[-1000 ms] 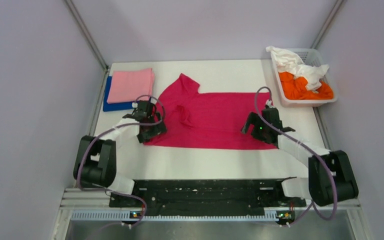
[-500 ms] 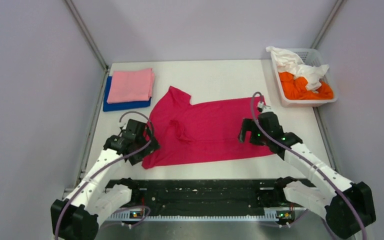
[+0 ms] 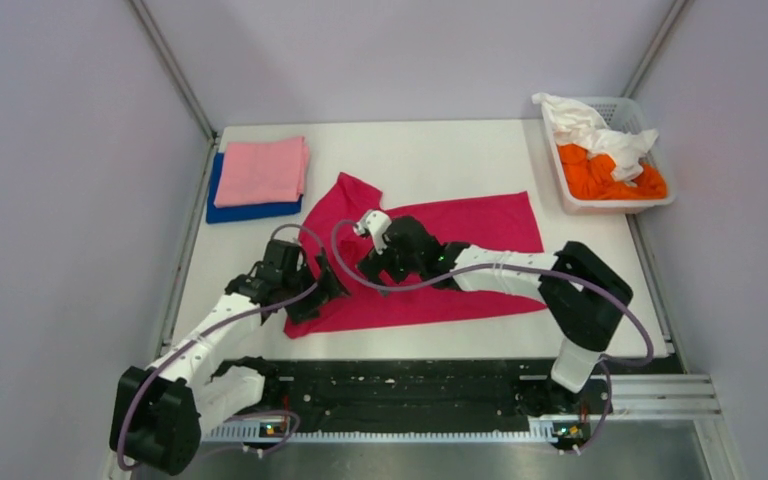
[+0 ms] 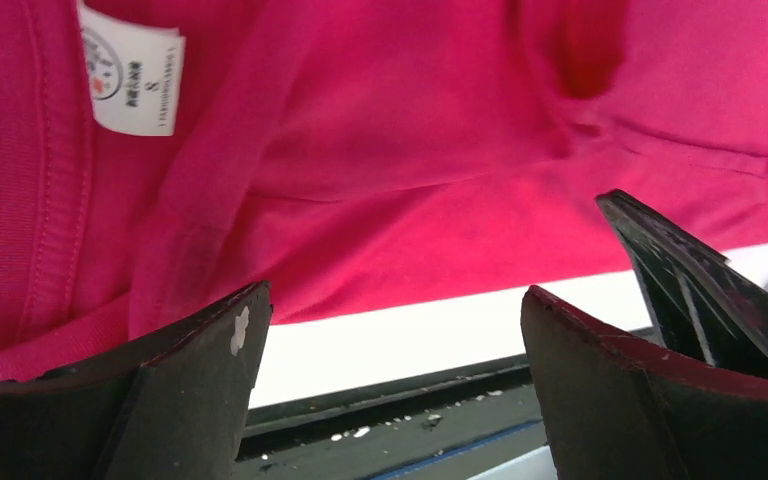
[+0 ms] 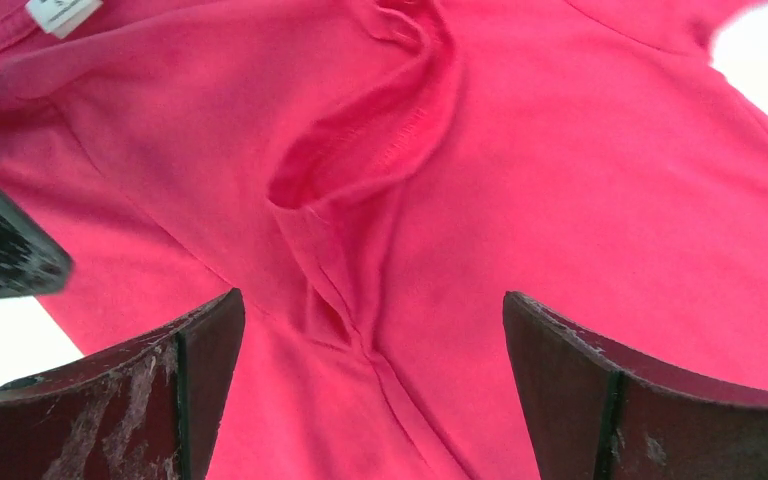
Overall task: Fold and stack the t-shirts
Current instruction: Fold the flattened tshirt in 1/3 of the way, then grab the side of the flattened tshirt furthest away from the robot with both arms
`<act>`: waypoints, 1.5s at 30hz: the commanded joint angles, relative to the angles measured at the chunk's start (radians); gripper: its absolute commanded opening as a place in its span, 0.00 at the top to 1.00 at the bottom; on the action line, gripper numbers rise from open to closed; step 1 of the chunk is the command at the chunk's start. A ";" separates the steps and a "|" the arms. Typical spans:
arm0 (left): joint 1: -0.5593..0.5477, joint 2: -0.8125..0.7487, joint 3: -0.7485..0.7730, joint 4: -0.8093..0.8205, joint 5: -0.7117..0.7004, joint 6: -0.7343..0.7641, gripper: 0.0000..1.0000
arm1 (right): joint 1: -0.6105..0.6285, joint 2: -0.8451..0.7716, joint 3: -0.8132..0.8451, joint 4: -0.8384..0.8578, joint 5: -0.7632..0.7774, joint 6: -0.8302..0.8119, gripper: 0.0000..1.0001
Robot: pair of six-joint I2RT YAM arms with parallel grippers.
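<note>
A magenta-red t-shirt [image 3: 460,262] lies spread across the middle of the table, wrinkled at its left side. My left gripper [image 3: 312,297] is open and empty over the shirt's near left edge; the left wrist view shows the cloth [image 4: 380,150] with its white label [image 4: 130,68]. My right gripper [image 3: 375,266] is open and empty over a bunched fold [image 5: 360,170] in the shirt's left half. A folded light pink shirt [image 3: 262,170] lies on a folded royal blue shirt [image 3: 230,211] at the far left. The orange shirt [image 3: 610,178] and the white shirt [image 3: 592,125] lie crumpled in the basket.
A white slotted basket [image 3: 622,205] stands at the table's far right corner. Grey walls close in the left, right and back. The black rail [image 3: 410,385] carrying the arm bases runs along the near edge. The right arm stretches across the shirt.
My right gripper has swung left across the shirt from its right side to its left half. My left gripper has shifted toward the near edge. The shirt's right edge now lies flat.
</note>
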 commanded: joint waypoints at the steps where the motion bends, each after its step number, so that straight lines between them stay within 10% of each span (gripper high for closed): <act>1: -0.001 0.055 -0.072 0.124 -0.003 -0.023 0.01 | 0.026 0.095 0.097 0.145 -0.138 -0.084 0.01; 11: 0.000 0.135 -0.050 -0.027 -0.195 -0.062 0.02 | 0.034 0.265 0.198 0.138 0.145 -0.122 0.01; 29: -0.001 0.054 0.028 -0.172 -0.250 -0.042 0.02 | -0.159 0.036 0.030 0.177 0.388 0.206 0.01; 38: 0.000 0.114 0.357 -0.094 -0.318 0.087 0.01 | -0.406 -0.254 -0.148 0.129 0.135 0.468 0.01; 45: 0.009 0.568 0.835 -0.142 -0.425 0.179 0.04 | -0.596 -0.265 -0.101 -0.020 0.146 0.477 0.02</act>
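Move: The t-shirt's raised ridge lies about 4 cm ahead and 4 cm left of the right hand, some 5 cm below; from that hand its far right corner is roughly 24 cm ahead and 34 cm right, and the sleeve 25 cm ahead and 3 cm left. From the left hand, the t-shirt's near left corner is about 5 cm back and 8 cm left, 6 cm down, and the neck tag 5 cm ahead and 3 cm left. Down about 4 cm and slightly back, the left hand presses its open fingers on the near left part, drags it 4 cm left, then lifts clear and forward. The right dips 4 cm left and down to the ridge, sweeps low forward and right across the cloth, then rises and swings right, turning some 50 degrees clockwise, fingers still open. ##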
